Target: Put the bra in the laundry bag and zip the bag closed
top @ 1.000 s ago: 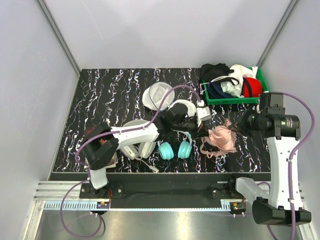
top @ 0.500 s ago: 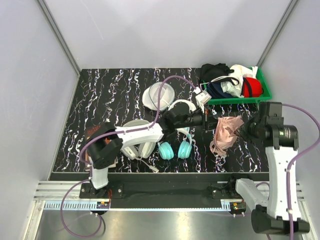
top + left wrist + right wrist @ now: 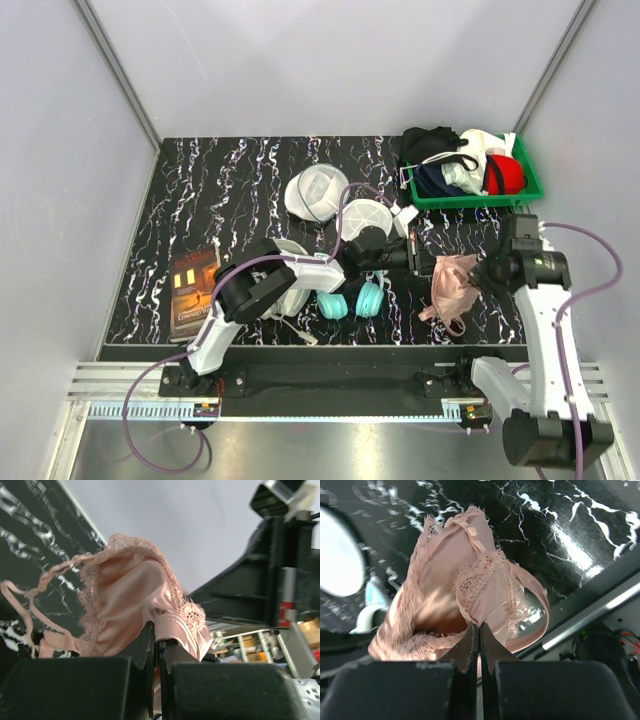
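Note:
The pale pink bra (image 3: 450,285) hangs above the table at right of centre, held from both sides. My left gripper (image 3: 428,268) is shut on its lace edge, seen in the left wrist view (image 3: 157,642) with the bra (image 3: 125,600) draped over the fingers. My right gripper (image 3: 483,275) is shut on a fold of the bra (image 3: 470,580), with the jaws meeting in the right wrist view (image 3: 479,627). The laundry bag (image 3: 316,192), a white round mesh pouch, lies on the table behind the left arm, apart from both grippers.
A green bin (image 3: 465,202) of garments stands at the back right. A second white round thing (image 3: 365,218) lies beside the bag. Teal headphones (image 3: 350,300) and white-grey headphones (image 3: 290,300) lie under the left arm. A book (image 3: 193,292) lies at left.
The bra has come down nearer the table with the right gripper. The left arm has swung right and closed on the bra's other side. The right gripper has moved nearer and lower.

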Available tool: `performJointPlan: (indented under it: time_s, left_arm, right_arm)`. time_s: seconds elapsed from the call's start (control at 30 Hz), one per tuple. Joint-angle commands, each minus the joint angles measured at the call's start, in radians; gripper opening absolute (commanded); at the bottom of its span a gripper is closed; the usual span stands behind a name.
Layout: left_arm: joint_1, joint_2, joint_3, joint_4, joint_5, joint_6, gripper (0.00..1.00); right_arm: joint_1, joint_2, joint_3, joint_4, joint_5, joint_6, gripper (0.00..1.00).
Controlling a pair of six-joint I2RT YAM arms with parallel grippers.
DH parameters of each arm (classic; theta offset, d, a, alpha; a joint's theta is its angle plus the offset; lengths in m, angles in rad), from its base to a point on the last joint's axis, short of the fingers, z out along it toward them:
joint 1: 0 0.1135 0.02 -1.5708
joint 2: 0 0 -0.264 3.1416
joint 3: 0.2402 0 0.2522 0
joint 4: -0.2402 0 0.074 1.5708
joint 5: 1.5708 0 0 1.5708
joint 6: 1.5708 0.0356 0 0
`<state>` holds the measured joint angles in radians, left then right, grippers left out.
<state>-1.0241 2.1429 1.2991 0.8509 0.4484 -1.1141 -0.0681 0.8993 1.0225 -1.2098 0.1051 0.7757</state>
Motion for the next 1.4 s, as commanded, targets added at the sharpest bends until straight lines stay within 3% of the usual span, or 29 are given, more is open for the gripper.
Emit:
performJointPlan:
  time_s: [0.0, 0.17, 0.3, 0.43, 0.53, 0.63, 0.67, 0.8, 0.87, 0.9, 1.0, 1.17, 1.23, 1.37]
  left_arm:
    - [0.044, 0.080, 0.051, 0.082, 0.009, -0.127, 0.00]
    - [0.104, 0.173, 0.097, 0.047, 0.024, -0.196, 0.00]
    - [0.151, 0.207, 0.175, -0.110, 0.058, -0.167, 0.00]
    - [0.171, 0.227, 0.192, -0.151, 0.050, -0.170, 0.04]
    - [0.176, 0.249, 0.209, -0.209, 0.068, -0.158, 0.12]
    - [0.177, 0.253, 0.218, -0.248, 0.085, -0.135, 0.28]
    - [0.177, 0.253, 0.218, -0.257, 0.095, -0.132, 0.38]
    - [0.183, 0.242, 0.226, -0.276, 0.141, -0.087, 0.57]
    - [0.188, 0.221, 0.201, -0.254, 0.148, -0.072, 0.61]
    - [0.191, 0.212, 0.195, -0.274, 0.148, -0.046, 0.69]
    - [0.194, 0.186, 0.203, -0.366, 0.156, 0.034, 0.74]
    - [0.200, 0.140, 0.187, -0.470, 0.161, 0.103, 0.73]
    - [0.205, 0.114, 0.175, -0.531, 0.159, 0.137, 0.80]
    - [0.214, 0.055, 0.138, -0.596, 0.119, 0.227, 0.81]
  right_arm:
    - [0.002, 0.119, -0.061, 0.262, 0.012, 0.023, 0.00]
    - [0.002, 0.321, -0.018, 0.387, 0.034, -0.001, 0.00]
    - [0.004, 0.466, 0.053, 0.437, 0.076, -0.053, 0.00]
    - [0.002, 0.569, 0.088, 0.486, 0.015, -0.047, 0.00]
    - [0.002, 0.615, 0.100, 0.518, -0.019, -0.027, 0.00]
    - [0.002, 0.658, 0.126, 0.524, -0.033, -0.035, 0.00]
    - [0.002, 0.676, 0.134, 0.523, -0.038, -0.041, 0.00]
    - [0.004, 0.701, 0.160, 0.523, -0.045, -0.039, 0.00]
    - [0.002, 0.704, 0.166, 0.520, -0.042, -0.050, 0.00]
    - [0.002, 0.701, 0.166, 0.520, -0.038, -0.050, 0.00]
    - [-0.006, 0.694, 0.175, 0.507, -0.038, -0.055, 0.00]
    - [-0.009, 0.694, 0.192, 0.493, -0.044, -0.056, 0.00]
    - [-0.010, 0.698, 0.195, 0.490, -0.047, -0.064, 0.00]
    - [-0.013, 0.699, 0.189, 0.489, -0.065, -0.075, 0.00]
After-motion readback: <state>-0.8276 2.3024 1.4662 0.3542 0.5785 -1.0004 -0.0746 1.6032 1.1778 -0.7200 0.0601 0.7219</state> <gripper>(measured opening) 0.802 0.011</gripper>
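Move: Both hands still pinch the bra; the bare table for it is about 11 cm ahead of the right hand, 2 cm to its left and 15 cm below. The green basket is some 31 cm ahead and 4 cm right; the white disc 21 cm ahead, 20 cm left. From the left hand, the spot is roughly 8 cm ahead, 7 cm right and 15 cm below; the cat-ear headphones are 2 cm ahead, 14 cm left. Both hands carry the bra forward (right about 17 cm) and down about 10, then the left lets go. ##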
